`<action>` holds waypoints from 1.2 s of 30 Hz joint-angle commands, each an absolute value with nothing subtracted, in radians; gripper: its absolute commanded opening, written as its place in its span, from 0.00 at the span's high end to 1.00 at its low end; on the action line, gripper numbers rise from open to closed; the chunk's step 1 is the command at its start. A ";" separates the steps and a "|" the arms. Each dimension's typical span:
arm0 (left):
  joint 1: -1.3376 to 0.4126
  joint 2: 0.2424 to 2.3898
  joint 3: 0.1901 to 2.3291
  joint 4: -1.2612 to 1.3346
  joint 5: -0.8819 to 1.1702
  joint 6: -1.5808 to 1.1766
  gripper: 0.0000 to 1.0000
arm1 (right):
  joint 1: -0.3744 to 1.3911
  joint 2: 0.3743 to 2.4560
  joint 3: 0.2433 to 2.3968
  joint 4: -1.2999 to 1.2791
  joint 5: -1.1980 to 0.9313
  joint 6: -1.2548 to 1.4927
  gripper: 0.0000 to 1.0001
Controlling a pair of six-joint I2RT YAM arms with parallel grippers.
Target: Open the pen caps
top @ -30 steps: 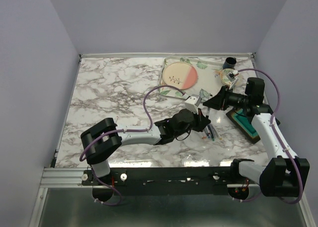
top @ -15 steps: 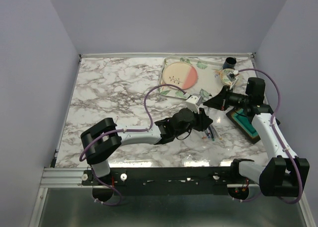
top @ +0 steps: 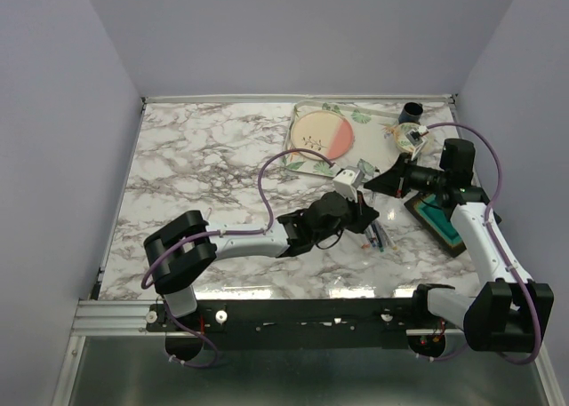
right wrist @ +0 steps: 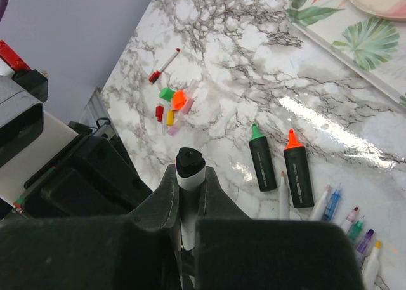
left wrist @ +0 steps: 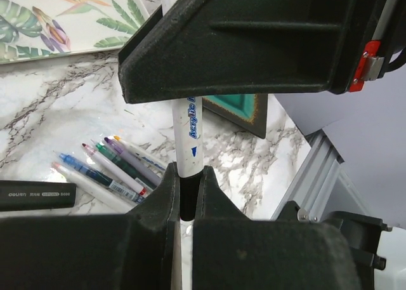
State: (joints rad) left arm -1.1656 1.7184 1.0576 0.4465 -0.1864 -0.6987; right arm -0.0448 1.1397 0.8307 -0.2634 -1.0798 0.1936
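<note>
A white acrylic pen (left wrist: 190, 122) is held between both grippers above the table. My left gripper (left wrist: 189, 196) is shut on its black end, which looks like a cap (left wrist: 188, 190). My right gripper (right wrist: 190, 176) is shut on the white barrel, and the pen's other black end (right wrist: 189, 160) sticks out past its jaws. In the top view the left gripper (top: 364, 212) and right gripper (top: 373, 186) meet at mid-right. Loose caps lie together on the marble: green (right wrist: 166, 94), orange (right wrist: 179, 99), red (right wrist: 159, 112) and yellow (right wrist: 170, 117).
Two uncapped black highlighters, green-tipped (right wrist: 261, 163) and orange-tipped (right wrist: 298, 172), lie beside several thin pens (left wrist: 114, 166). A red thin pen (right wrist: 163, 66) lies apart. A leaf-print tray (top: 302, 157) with a plate, a teal framed block (top: 440, 219) and a dark cup (top: 411, 113) stand at the right and back.
My left gripper has barely moved. The right arm has barely moved. Both stay shut on the white pen.
</note>
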 commanded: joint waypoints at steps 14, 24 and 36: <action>-1.218 1.388 0.562 0.411 -0.095 -0.775 1.00 | -0.077 1.256 1.227 -0.167 -0.825 0.399 0.99; -1.195 1.183 0.592 -0.161 -0.490 -0.808 1.00 | -0.075 1.360 1.129 -0.773 -0.827 -0.411 0.99; -1.083 1.206 0.552 -0.322 -0.558 -0.882 0.99 | -0.028 1.588 1.078 -0.835 -0.603 -0.463 0.92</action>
State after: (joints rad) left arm -1.1095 1.1927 0.5739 -0.2646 -0.4870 -0.8539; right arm -0.0315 1.5196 1.0729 -0.7734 -0.7170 -0.4183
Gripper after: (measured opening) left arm 0.087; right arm 0.098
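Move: The left hand grips the black cap of the marker whose white body the right hand holds. The cap pile lies about 33 cm left of the left hand, some 8 ahead and 18 below, and the green highlighter about 11 left, 11 ahead, 18 below. The pen row lies some 22 cm below the right hand, 4 right and 1 ahead; the orange highlighter is 6 left, 7 ahead, equally low. Pulling the cap free, left hand swings 25 cm left towards the cap pile; right lifts, then lowers marker. ##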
